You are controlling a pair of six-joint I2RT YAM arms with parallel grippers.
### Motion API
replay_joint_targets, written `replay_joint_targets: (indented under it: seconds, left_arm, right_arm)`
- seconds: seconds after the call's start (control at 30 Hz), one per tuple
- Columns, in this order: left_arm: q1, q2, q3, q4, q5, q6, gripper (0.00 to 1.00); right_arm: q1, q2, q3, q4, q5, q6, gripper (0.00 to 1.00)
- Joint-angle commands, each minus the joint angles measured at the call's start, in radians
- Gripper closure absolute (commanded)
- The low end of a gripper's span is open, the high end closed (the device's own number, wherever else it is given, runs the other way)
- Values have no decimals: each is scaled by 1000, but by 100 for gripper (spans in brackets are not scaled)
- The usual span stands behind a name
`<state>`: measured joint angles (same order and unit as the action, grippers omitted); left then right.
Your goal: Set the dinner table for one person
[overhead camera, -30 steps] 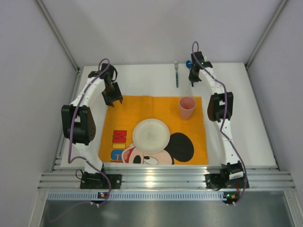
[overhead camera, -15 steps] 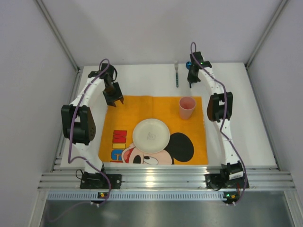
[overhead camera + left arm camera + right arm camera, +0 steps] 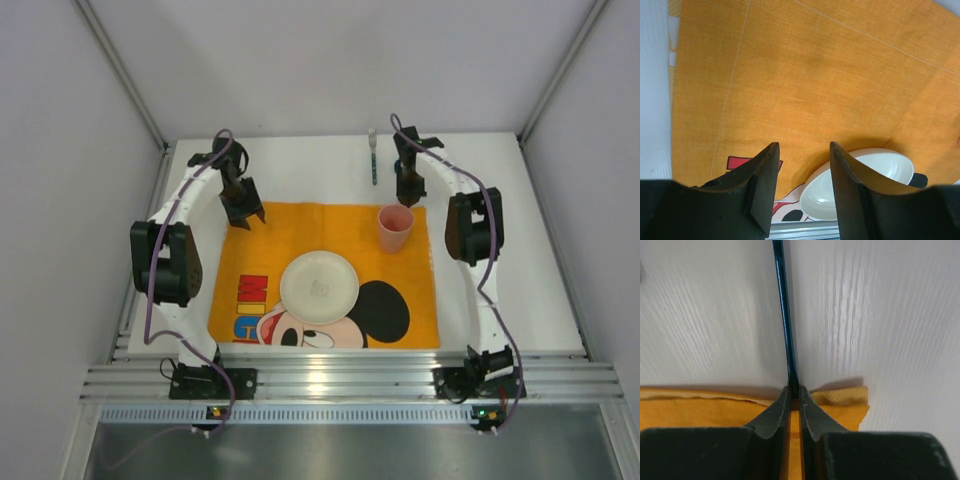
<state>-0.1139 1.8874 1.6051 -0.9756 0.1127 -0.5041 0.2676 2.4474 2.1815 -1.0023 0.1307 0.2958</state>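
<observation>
The white dinner table (image 3: pixel 300 165) carries an orange Mickey Mouse mat (image 3: pixel 300 225). On the mat sit a white plate (image 3: pixel 319 286) and a pink cup (image 3: pixel 395 228). My right gripper (image 3: pixel 407 193) hangs at the mat's far edge just behind the cup. In the right wrist view the gripper (image 3: pixel 795 390) is shut on a thin blue utensil handle (image 3: pixel 784 315) that runs straight away from the fingertips. Its other end is out of view. My left gripper (image 3: pixel 243 214) hovers over the mat's far left corner. Seen from the left wrist, this gripper (image 3: pixel 802 150) is open and holds nothing, with the plate (image 3: pixel 860 175) beyond it.
A fork with a teal handle (image 3: pixel 373 158) lies on the tabletop behind the mat, left of the right gripper. Grey walls close in the sides and back. A ribbed aluminium rail (image 3: pixel 350 380) runs along the near edge between the arm bases.
My right gripper has moved nearer, from the far tabletop to the mat's far edge behind the cup, still shut on the blue utensil. The left gripper barely shifted.
</observation>
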Motion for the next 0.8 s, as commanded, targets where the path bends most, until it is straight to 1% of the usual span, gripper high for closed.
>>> replay_joint_targets:
  seconds: [0.0,0.1,0.17,0.2,0.27,0.3,0.33,0.4,0.53,0.67,0.77]
  left_arm:
    - [-9,-56,-11,32,25,-14,50]
    - [-23,-65,-25,38,27,-16,50]
    - [-35,-68,-30,37,31,-17,51]
    - [-39,-68,-33,37,30,-17,51]
    - [-55,-73,-33,34,28,-17,51]
    - [-59,-73,-34,29,25,-17,51]
    - [-66,-74,-33,26,21,-17,51]
    - [-79,-76,-31,18,13,-17,51]
    - [-102,-71,-14,-1,-2,-22,51]
    - [-128,-56,12,-23,-19,-27,51]
    - [-147,-39,48,-51,-38,-27,51]
  right_arm:
    - [18,-28,-190,-119,40,-27,100]
    - [16,-64,-195,-78,60,-52,100]
    - [16,-51,-146,-87,69,-61,100]
    - [13,-30,-76,-96,67,-64,100]
    - [9,-21,-31,-91,52,-57,92]
    - [7,-21,-7,-84,52,-47,82]
    - [7,-19,4,-78,50,-46,75]
    - [7,-15,30,-56,43,-44,70]
    - [-1,12,69,-42,38,-46,66]
    - [-19,47,81,-3,3,-40,66]
    - [-37,106,139,-2,-2,-37,66]
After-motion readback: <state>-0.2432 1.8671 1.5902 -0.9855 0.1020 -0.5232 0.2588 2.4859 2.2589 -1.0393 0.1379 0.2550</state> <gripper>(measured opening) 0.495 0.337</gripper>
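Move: My right fingers already pinch the spoon by the end of its handle at the placemat's far edge; its middle lies about 8 cm ahead and 1 cm to the left, level with them. From that hand, the cup stands roughly 12 cm back and 5 cm left, and the fork lies some 16 cm ahead and 10 cm left. For my left hand, the spoon is about 17 cm ahead, 40 cm right and 9 cm lower. With my right hand I keep the spoon pinched low over the table and draw it back about 4 cm towards the cup, then open the fingers to about a third and slide forward again some 4–5 cm along the freed handle. Meanwhile my left hand, half open and empty, drifts about 5 cm right and a little back, towards the plate, high over the placemat. ##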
